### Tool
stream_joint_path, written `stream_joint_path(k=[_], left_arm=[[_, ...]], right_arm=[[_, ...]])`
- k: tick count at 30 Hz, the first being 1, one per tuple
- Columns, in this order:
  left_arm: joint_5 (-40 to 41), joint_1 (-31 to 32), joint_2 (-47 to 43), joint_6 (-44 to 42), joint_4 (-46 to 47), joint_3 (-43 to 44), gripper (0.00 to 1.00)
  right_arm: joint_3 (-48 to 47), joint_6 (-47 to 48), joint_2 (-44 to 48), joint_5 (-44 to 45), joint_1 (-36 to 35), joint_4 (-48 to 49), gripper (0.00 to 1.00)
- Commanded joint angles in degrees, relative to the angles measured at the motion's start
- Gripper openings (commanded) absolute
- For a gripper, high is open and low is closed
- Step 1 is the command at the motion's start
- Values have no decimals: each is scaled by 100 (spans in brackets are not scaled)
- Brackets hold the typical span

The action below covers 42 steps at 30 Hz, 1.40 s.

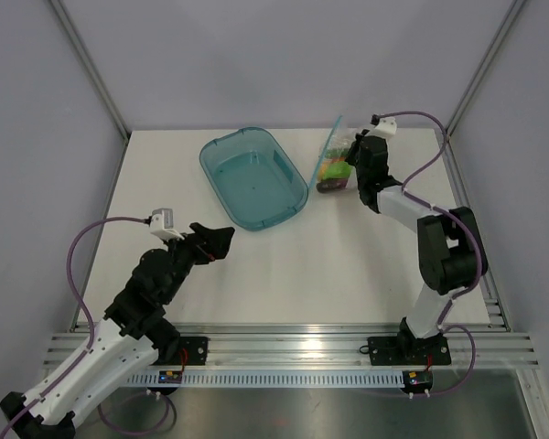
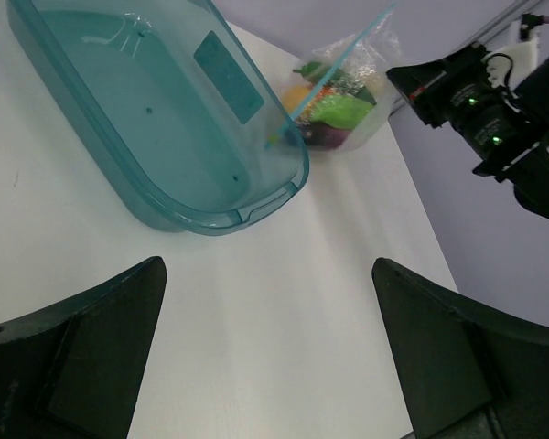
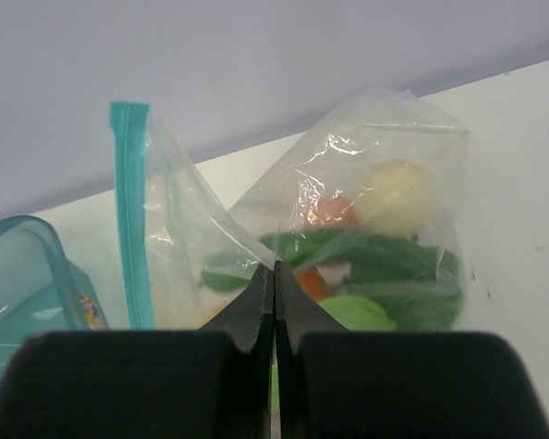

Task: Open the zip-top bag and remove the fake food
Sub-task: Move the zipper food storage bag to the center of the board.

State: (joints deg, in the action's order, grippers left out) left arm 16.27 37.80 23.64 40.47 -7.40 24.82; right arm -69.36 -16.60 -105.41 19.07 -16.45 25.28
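Observation:
The clear zip-top bag (image 1: 333,161) stands at the far right of the table, its teal zip strip (image 3: 128,210) running upward on the left side. Inside it lies the fake food (image 3: 395,196): a yellow lemon, an orange-red piece and green vegetables. My right gripper (image 3: 274,271) is shut, its tips pinching a fold of the bag's plastic film just in front of the food. From the left wrist view, the bag (image 2: 346,93) shows beyond the tub. My left gripper (image 2: 267,267) hangs open over bare table, near the left front, far from the bag.
A rigid translucent teal tub (image 1: 253,178) with nothing in it sits at the table's far middle, just left of the bag. Grey walls close in the back and sides. The aluminium rail runs along the near edge.

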Motion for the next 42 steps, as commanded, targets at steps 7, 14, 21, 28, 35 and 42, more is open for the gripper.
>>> stream_joint_path(k=[7, 14, 21, 28, 35, 42], left_arm=[[-318, 26, 282, -373, 195, 401, 99], [-616, 26, 237, -733, 598, 269, 99], [-1476, 34, 1220, -926, 2522, -390, 99], [-1953, 332, 2478, -1541, 3191, 48, 99], [-1654, 781, 3041, -2078, 3130, 392, 99], [-1311, 790, 2927, -2113, 2973, 383, 99]], right_arm=[[2713, -782, 2214, 132, -8, 1092, 0], [4096, -898, 3798, -17, -174, 1111, 0], [4396, -906, 4993, -210, -622, 418, 0], [4230, -915, 5530, -570, -772, -224, 0], [4019, -898, 5890, -1124, -834, -742, 0], [3562, -836, 5865, -2072, -843, -1437, 0]])
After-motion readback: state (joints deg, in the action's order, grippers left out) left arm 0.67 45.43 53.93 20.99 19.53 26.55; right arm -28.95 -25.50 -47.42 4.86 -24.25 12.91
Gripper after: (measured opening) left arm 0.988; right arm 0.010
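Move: The right hand already has the bag pinched shut in its fingers, the bag's middle roughly 8 cm below them and 2 cm to the left. It is being taken to the board's centre, some 16 cm back, 17 cm left and 12 cm below this hand; the blue tub's middle lies about 27 cm left and 4 cm back. From the open left hand, the bag is roughly 31 cm ahead, 30 cm right and 12 cm below. Keeping its pinch on the bag's film, the right hand hauls the bag back towards the robot by about 24 cm, quickly at first, then slower, curving left and rising somewhat while turning counter-clockwise. Partway through, the left hand swings about 11 cm to its right towards the bag, sinking a little and turning clockwise, fingers still wide open. ##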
